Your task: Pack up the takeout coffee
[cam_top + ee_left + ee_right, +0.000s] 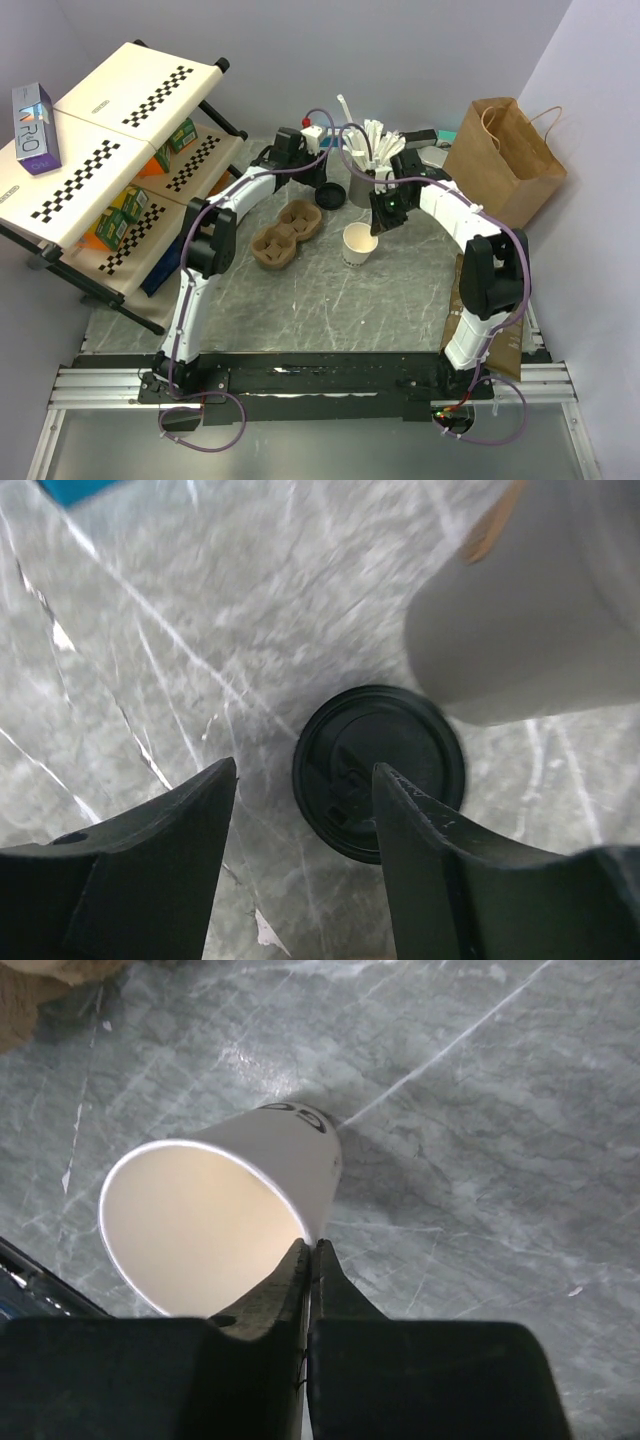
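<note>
The white paper cup stands right of centre, open and tan inside. My right gripper is shut on its rim. In the right wrist view the cup leans toward the camera, and the gripper pinches the cup's thin wall with one finger inside and one outside. The round black lid lies flat on the marble behind it. My left gripper hovers open over the lid; its right finger overlaps the lid and its left finger is off to the side. The stick cup's grey wall shows upper right.
A brown pulp carrier lies left of the cup. A dark grey cup of white sticks stands just right of the lid. A brown paper bag stands at the back right. A checkered shelf rack with cartons fills the left side.
</note>
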{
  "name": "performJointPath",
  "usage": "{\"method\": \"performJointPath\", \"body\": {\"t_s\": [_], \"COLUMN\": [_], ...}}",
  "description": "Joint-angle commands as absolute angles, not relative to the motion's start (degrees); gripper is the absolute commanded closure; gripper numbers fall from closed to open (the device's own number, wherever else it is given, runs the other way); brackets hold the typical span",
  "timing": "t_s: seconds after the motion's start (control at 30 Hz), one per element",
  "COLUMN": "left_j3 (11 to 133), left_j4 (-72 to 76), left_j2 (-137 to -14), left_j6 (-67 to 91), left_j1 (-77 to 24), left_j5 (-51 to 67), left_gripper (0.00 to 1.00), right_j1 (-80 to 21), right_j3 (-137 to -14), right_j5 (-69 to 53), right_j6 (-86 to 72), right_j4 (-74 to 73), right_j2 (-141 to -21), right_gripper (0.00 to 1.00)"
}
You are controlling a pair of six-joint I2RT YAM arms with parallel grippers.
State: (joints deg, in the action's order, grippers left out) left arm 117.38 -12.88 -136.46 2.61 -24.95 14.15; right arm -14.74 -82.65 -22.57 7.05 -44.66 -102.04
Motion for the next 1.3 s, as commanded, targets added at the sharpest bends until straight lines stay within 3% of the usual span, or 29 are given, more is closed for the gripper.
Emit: {"method": "performJointPath", "body": {"t_s": [0.0,0.13,0.2,0.23,0.27,0.43,0.53,1.27], "left_j3": [118.30,118.21,118.65,118.74,118.65,118.30,117.69,117.07], "left_j4": [-11.34,-11.43,-11.69,-11.78,-11.52,-12.13,-12.39,-13.10], "left_j2": [-136.67,-137.11,-137.46,-137.81,-137.90,-138.34,-138.60,-140.71], "left_j6": [5.80,6.15,6.15,5.89,5.80,5.98,6.24,5.98], "left_j1": [-24.79,-24.79,-24.87,-24.87,-24.96,-24.96,-25.05,-27.25], "left_j5": [10.47,9.05,8.88,8.88,9.40,8.97,9.67,8.00], "left_gripper": [0.39,0.42,0.44,0.45,0.48,0.57,0.61,0.70], "right_j1": [-15.38,-16.87,-17.49,-17.93,-18.19,-18.54,-18.55,-18.63], "right_j3": [-80.42,-77.53,-76.91,-76.73,-76.55,-77.78,-78.40,-75.76], "right_j5": [-23.38,-22.50,-22.15,-21.97,-21.97,-21.63,-21.27,-23.47], "right_j6": [6.24,6.24,5.72,5.36,5.10,5.45,5.80,5.54], "right_j4": [-47.37,-47.72,-47.46,-47.29,-47.29,-47.90,-47.99,-47.29], "right_j2": [-97.48,-93.53,-92.90,-92.73,-92.29,-91.06,-89.83,-85.34], "right_gripper": [1.00,1.00,0.94,0.90,0.78,0.51,0.44,0.40]}}
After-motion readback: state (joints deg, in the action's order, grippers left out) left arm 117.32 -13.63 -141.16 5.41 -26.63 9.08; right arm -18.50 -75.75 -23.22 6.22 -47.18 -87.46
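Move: The black lid lies some 9 cm below the left hand, about 4 cm to its right and 1 cm ahead; the straw pot stands 10 cm right of the lid, level with it, and the cup carrier 13 cm back and 9 cm left of that hand. The paper cup's middle is about 4 cm left, 3 cm back and 5 cm below the right hand, with the carrier 25 cm left and 6 cm ahead, the pot 19 cm ahead and 2 cm left. With its closed fingertips already at the cup's far right rim, the right hand pushes the cup back towards the base, going about 4.5 cm, then spreads its fingers well apart and rises about 5 cm clear of the rim. Meanwhile the left hand sinks in two stages, some 5.5 cm in all, towards the lid, pausing between them while its fingers narrow to roughly half their gap, and ends with the tips over the lid's left edge, not yet shut. ##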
